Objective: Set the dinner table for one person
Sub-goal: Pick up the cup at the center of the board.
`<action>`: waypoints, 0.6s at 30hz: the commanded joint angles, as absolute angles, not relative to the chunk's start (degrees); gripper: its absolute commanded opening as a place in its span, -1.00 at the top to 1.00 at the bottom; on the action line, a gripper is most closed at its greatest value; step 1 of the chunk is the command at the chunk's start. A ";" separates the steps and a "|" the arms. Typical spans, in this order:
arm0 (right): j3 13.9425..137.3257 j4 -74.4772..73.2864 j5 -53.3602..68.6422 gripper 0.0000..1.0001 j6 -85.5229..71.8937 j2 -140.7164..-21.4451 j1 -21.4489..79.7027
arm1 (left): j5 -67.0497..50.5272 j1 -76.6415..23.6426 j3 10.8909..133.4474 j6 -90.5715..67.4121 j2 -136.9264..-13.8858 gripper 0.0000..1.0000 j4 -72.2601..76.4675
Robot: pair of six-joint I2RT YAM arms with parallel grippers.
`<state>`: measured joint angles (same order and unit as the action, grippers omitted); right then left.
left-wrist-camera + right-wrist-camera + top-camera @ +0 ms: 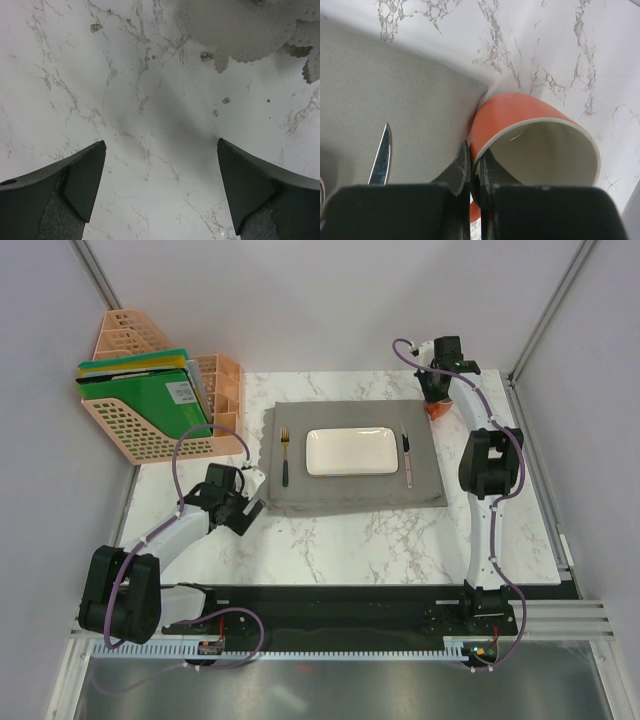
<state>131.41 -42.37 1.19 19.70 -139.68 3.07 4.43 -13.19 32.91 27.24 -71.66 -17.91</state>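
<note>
A grey scallop-edged placemat point(350, 490) lies on the marble dinner table point(380, 540). On it are a white rectangular plate point(350, 452), a fork point(285, 456) to its left and a knife point(407, 456) to its right. My right gripper point(476, 161) is shut on the rim of an orange cup point(520, 115), one finger inside and one outside. The cup point(436, 410) sits by the placemat's far right corner point(395, 110). The knife tip point(381, 155) shows in the right wrist view. My left gripper point(161, 145) is open and empty over bare marble point(100, 75), just left of the placemat point(250, 30).
A peach mesh file organiser point(150, 390) with green folders stands at the far left of the table. Grey walls close in left, back and right. The arm bases sit on a black rail point(340, 605) at the near edge.
</note>
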 commanded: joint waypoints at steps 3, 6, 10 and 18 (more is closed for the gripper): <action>129.47 -40.52 0.35 1.00 19.25 -137.47 3.25 | 4.83 -12.75 32.70 26.54 -71.89 -0.98 -17.31; 127.18 -39.47 0.35 1.00 19.25 -133.96 3.25 | 4.66 -12.83 32.61 26.54 -71.98 -0.98 -17.40; 123.41 -38.76 0.70 1.00 18.63 -128.51 3.16 | 4.13 -12.83 32.78 26.46 -71.98 -0.98 -17.40; 112.59 -35.33 0.87 1.00 16.17 -116.12 3.08 | 3.34 -12.83 33.05 26.46 -71.89 -0.98 -17.40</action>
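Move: The right hand is already shut on the near-left rim of the orange cup, whose middle lies about 4 cm to its right, 2 cm ahead and 3 cm below. The knife's middle is some 14 cm back and 7 cm to the left of this hand, and the white plate about 13 cm back and 22 cm to the left, both roughly 8 cm lower. From the idle left hand the cup is about 34 cm ahead and 58 cm to the right, at nearly its own height. Keeping its shut pinch on the cup's rim, the right hand lingers briefly at the far right of the table, then draws the cup back towards the robot by about 5.5 cm, gathering speed, alongside the mat's right edge and with hardly any sideways drift. It rises only a little at first and then more clearly, to some 2 cm by the end, carrying the cup up with its tilt in the fingers unchanged and the wrist nearly steady. ##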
